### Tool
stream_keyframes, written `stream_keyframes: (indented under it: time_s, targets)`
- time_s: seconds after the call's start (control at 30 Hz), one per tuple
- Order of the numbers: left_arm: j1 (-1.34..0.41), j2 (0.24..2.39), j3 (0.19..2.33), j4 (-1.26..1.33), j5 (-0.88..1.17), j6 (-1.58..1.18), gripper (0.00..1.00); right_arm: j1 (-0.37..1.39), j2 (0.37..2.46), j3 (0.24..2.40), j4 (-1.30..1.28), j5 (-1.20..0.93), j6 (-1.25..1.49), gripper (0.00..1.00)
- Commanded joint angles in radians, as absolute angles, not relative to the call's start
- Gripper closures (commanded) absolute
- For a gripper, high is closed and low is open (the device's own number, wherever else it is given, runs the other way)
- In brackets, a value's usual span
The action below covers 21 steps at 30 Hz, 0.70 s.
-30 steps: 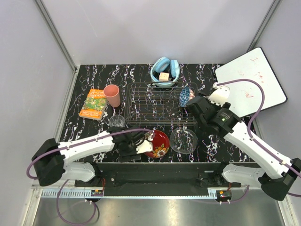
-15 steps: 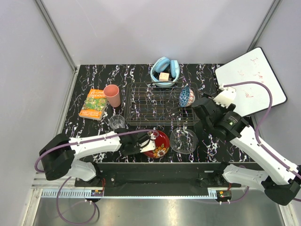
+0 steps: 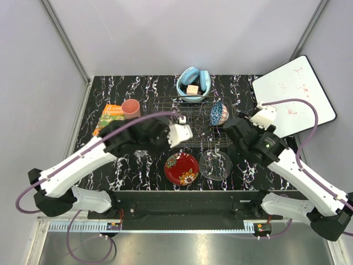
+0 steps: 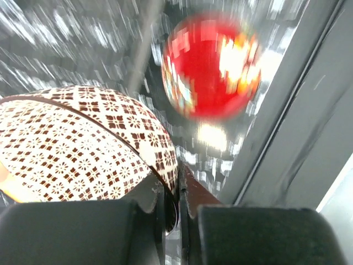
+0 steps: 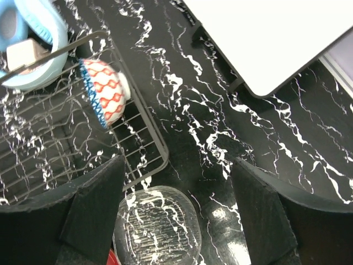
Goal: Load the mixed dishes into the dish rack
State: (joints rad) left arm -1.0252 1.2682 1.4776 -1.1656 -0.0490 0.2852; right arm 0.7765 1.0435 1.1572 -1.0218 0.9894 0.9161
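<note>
My left gripper (image 3: 172,132) is shut on the rim of the cream bowl (image 3: 182,134) and holds it up over the left part of the wire dish rack (image 3: 165,113). In the left wrist view the bowl (image 4: 83,149) shows a brown pattern, and the red floral plate (image 4: 212,63) is blurred below. The red plate (image 3: 182,168) and the clear glass plate (image 3: 215,164) lie in front of the rack. The blue patterned bowl (image 3: 219,114) stands on edge in the rack's right end. The pink cup (image 3: 130,107) stands left of the rack. My right gripper (image 5: 176,221) is open above the glass plate (image 5: 157,229).
A light blue bowl with a yellow cube (image 3: 193,84) sits behind the rack. An orange-green booklet (image 3: 107,117) lies at far left. A white board (image 3: 295,94) leans at right. The glass tumbler (image 3: 139,153) is partly hidden under my left arm.
My left arm has risen from beside the red plate at the table front and swung back over the rack, carrying the cream bowl. The right arm shifted only slightly.
</note>
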Motion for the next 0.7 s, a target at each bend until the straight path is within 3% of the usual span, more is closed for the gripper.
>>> stream_keyframes:
  time_s: [0.0,0.1,0.23,0.4,0.5,0.67]
  targets:
    - [-1.006,1.238,1.702,-1.100,0.089,0.235,1.00,0.770,0.924,1.102,-1.029,1.095,1.049,0.15]
    - [-0.973,1.262,1.759,-0.956,0.205,0.158,1.00,0.772,0.847,1.072,-0.993,1.109,1.034,0.14]
    - [-0.858,1.374,1.810,-0.786,0.524,-0.055,1.00,0.772,0.784,1.062,-0.960,1.103,0.997,0.14]
    - [-0.689,1.627,1.824,-0.428,0.793,-0.585,1.00,0.772,0.701,1.049,-0.933,1.089,0.944,0.16]
    - [-0.678,1.759,1.830,-0.263,0.831,-0.799,1.00,0.772,0.666,1.043,-0.919,1.088,0.920,0.17]
    - [-0.690,1.939,1.939,-0.250,0.828,-0.913,1.00,0.772,0.647,1.040,-0.887,1.089,0.894,0.16]
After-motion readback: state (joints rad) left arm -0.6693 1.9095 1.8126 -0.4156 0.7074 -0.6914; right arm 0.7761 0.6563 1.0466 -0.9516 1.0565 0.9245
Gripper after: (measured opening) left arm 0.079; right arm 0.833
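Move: In the dish rack, the free spot just left of the blue bowl lies about 17 cm ahead, 15 cm right and 18 cm below the left hand, which already holds the patterned bowl. The blue bowl itself is about 17 ahead and 20 right of that hand; the red plate is about 2 back and 6 right, the glass plate level and 19 right, both 24 down. From the empty right hand the free spot is about 8 ahead, 15 left. Lifting the patterned bowl by its still-pinched rim, the left hand climbs some 13 cm, then arcs right and forward over the rack towards the spot beside the blue bowl, sinking again late, and its wrist swings some 70 degrees so the fingers go from steeply down to pointing mostly right. Meanwhile the open right hand backs off right, up and back, tilting upward. ##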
